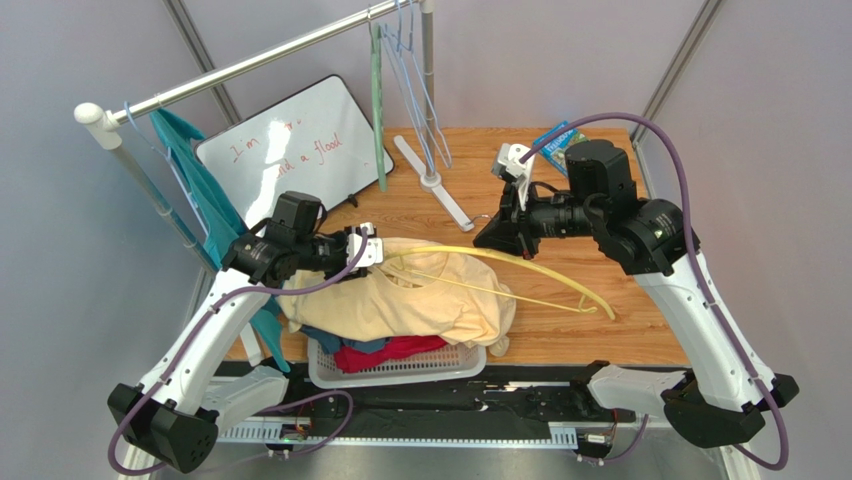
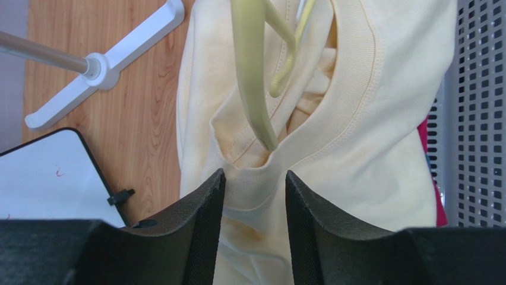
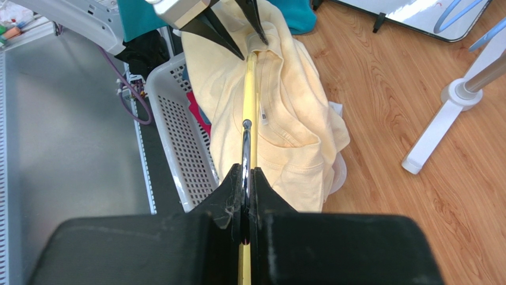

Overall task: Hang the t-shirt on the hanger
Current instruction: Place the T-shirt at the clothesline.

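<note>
The pale yellow t-shirt (image 1: 420, 300) lies heaped over the basket's back rim and the table. The thin yellow hanger (image 1: 540, 270) hovers steeply tilted over it. One arm end of the hanger (image 2: 252, 71) pokes into the t-shirt's (image 2: 368, 119) neck opening. My left gripper (image 2: 255, 178) is open, its fingers astride the ribbed collar, which lies unpinched across the gap. Seen from above, the left gripper (image 1: 372, 250) sits at the shirt's left edge. My right gripper (image 3: 248, 172) is shut on the hanger's (image 3: 251, 89) silver hook, pointing along it toward the t-shirt (image 3: 291, 119); from above it (image 1: 490, 232) stands right of the shirt.
A white basket (image 1: 400, 368) with red and blue clothes stands at the table's near edge. A whiteboard (image 1: 290, 150) leans at the back left. The clothes rail carries a teal garment (image 1: 200, 190), a pale green hanger (image 1: 377, 100) and light blue hangers (image 1: 415, 90). Its white foot (image 1: 435, 180) rests mid-table.
</note>
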Controlling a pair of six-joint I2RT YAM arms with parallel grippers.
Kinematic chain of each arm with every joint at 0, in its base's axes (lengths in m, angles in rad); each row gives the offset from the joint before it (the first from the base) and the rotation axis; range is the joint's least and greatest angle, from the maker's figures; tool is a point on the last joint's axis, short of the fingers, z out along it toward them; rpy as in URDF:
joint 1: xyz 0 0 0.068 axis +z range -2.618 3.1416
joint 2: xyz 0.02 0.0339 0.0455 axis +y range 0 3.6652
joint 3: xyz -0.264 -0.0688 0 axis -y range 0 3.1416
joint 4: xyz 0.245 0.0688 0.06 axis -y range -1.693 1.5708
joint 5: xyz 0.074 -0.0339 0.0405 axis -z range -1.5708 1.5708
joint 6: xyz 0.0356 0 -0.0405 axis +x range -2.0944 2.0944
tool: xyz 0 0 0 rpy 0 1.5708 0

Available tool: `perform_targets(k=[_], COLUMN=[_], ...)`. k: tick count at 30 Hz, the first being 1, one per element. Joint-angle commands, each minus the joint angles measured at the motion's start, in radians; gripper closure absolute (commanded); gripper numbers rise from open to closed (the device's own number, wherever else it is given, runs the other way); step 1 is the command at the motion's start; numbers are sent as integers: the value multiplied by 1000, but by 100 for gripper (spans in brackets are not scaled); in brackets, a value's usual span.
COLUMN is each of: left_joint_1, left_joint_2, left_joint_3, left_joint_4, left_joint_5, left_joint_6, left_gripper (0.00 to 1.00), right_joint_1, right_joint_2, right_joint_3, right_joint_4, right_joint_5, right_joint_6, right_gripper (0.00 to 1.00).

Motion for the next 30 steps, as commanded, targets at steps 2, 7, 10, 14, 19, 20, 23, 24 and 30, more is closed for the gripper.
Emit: perform_targets(k=[2,7,10,14,19,20,23,24,30], left_joint_1=[-2,-2,-3,-2,-2,-2,-2,-2,-2], left_joint_2=[-17,-36,-50,-47,-63,-63,-59,-59,-62], left_joint_3=[-6,-5,6,35,40,41,48,54,94], left_joint_4=[73,68,35,-43,-59,-59,-57,-57,-27], left_joint_5=[-33,-18,23,60,73,64,57,59,62], left_joint_6=[66,77,89,120,132,132,137,140,95], left_gripper=[52,63,76,95,100,100,100,100,100], right_joint_1=[-7,-18,-24,-43,-69,-79,-92,-90,-93], right_joint_2=[3,13,20,29,33,28,13,7,-1], right_joint_3=[1,-9,-17,-32,-20,-13,-12,-19,-64], right_joint_4=[70,80,93,110,111,111,108,107,116], right_joint_5=[-55,-61,-63,-78,-107,-118,-124,-120,-153], right_joint_6=[16,4,-2,-3,1,4,2,-18,-19], right_gripper=[100,100,100,100,100,100,100,100,100])
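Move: The near edge of the t-shirt's collar sits between and just beyond the left hand's half-open fingertips, about 1 cm ahead, 1 cm to the right and 1 cm below. The hanger's left end is some 3 cm right of that hand and level with it; the basket's middle is roughly 14 cm back and 14 cm down. From the right hand, which already grips the hanger by its hook, that collar edge lies about 18 cm left, 4 cm back and 12 cm below. The left hand noses about 1 cm forward onto the collar edge, then shuts its half-open fingers and pinches the cloth beside the hanger's end while drawing back some 2 cm and lifting nearly 2 cm, the fingers still pointing right and down. Meanwhile the right hand keeps its closed hold on the hook and carries the hanger about 2 cm forward and 1 cm down, its left end staying at the neck opening. ##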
